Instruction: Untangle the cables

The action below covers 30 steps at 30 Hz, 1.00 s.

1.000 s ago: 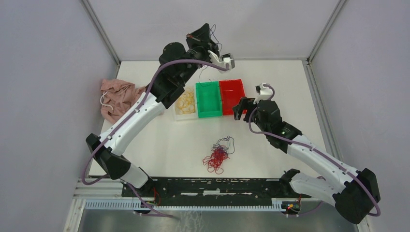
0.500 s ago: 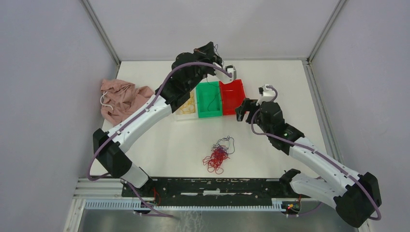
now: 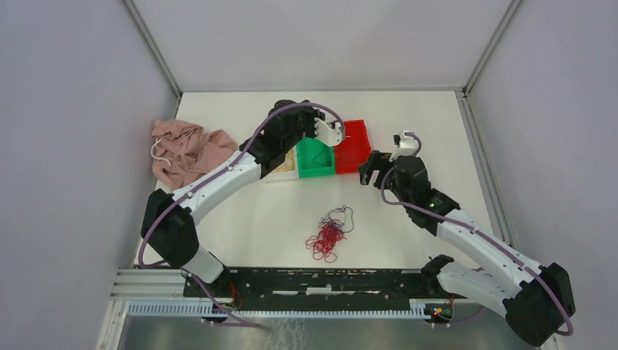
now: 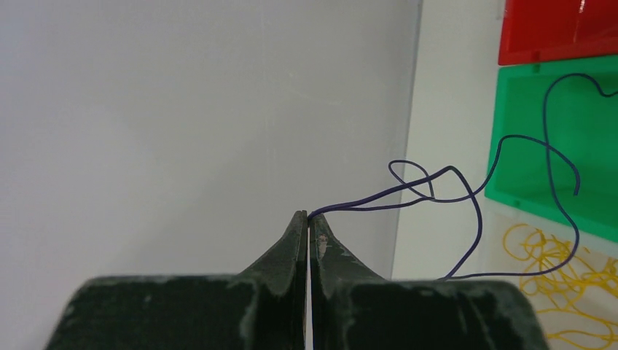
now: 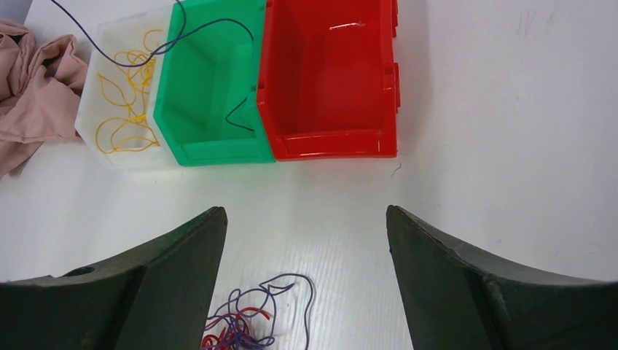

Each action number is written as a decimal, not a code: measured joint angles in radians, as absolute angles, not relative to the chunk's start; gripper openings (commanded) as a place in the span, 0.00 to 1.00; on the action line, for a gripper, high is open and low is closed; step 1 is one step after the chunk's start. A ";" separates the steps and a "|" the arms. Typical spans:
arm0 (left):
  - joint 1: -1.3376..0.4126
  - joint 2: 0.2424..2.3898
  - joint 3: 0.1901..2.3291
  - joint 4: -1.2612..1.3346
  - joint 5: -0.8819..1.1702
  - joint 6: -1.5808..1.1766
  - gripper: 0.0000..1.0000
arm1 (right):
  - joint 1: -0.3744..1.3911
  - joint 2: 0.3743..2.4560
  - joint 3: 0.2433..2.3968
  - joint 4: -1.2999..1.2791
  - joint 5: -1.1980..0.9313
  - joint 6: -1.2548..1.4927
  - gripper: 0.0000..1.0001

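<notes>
A tangle of red and purple cables (image 3: 327, 235) lies on the white table in front of the bins; its top edge (image 5: 244, 317) shows low in the right wrist view. My left gripper (image 4: 309, 216) is shut on one thin purple cable (image 4: 477, 197), which hangs in loops over the green bin (image 4: 539, 146). In the top view that gripper (image 3: 321, 131) sits above the green bin (image 3: 313, 173). My right gripper (image 5: 304, 210) is open and holds nothing. It hovers (image 3: 368, 169) just in front of the red bin (image 3: 353, 149).
A clear bin (image 5: 127, 159) left of the green one holds yellow cables (image 5: 127, 109). The red bin (image 5: 335, 142) shows nothing but a small glint. A pink cloth (image 3: 186, 149) lies bunched at the table's left edge. Grey walls close in the back and sides.
My left arm has swung down from near the back wall to over the green bin, carrying the purple cable. The right arm has shifted slightly to the right.
</notes>
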<state>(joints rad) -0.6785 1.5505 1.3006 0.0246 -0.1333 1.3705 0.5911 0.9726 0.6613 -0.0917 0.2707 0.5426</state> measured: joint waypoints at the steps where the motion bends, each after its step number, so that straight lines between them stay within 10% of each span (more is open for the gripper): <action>1: -0.675 1.551 1.293 0.017 -0.134 1.365 0.03 | 0.590 0.973 0.660 -0.092 0.271 0.545 0.87; 30: -0.754 2.027 1.806 -0.462 -0.208 1.161 0.03 | 0.475 0.933 0.580 -0.083 0.256 0.581 0.87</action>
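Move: The left hand, holding the purple cable, has the green bin about 28 cm below it, centred some 7 cm farther out and straight ahead. The red bin stands roughly 11 cm to the right of the green one and the white bin with the yellow cable 12 cm to its left, both level with it; the red tangle lies about 21 cm back and 4 cm to the right of the hand. From the right hand, the green bin is some 22 cm ahead, 15 cm left and 16 cm below. The left hand keeps the purple cable pinched in its shut fingers and lowers it about 12 cm towards the green bin, bearing to the right and slightly forward as it sinks, so that it ends near the green bin's border with the red one, its fingers tipped some 25 degrees further down. Meanwhile the right hand, empty and wide open, eases about 4 cm to the right and a little down, away from the bins, turning slightly clockwise. ##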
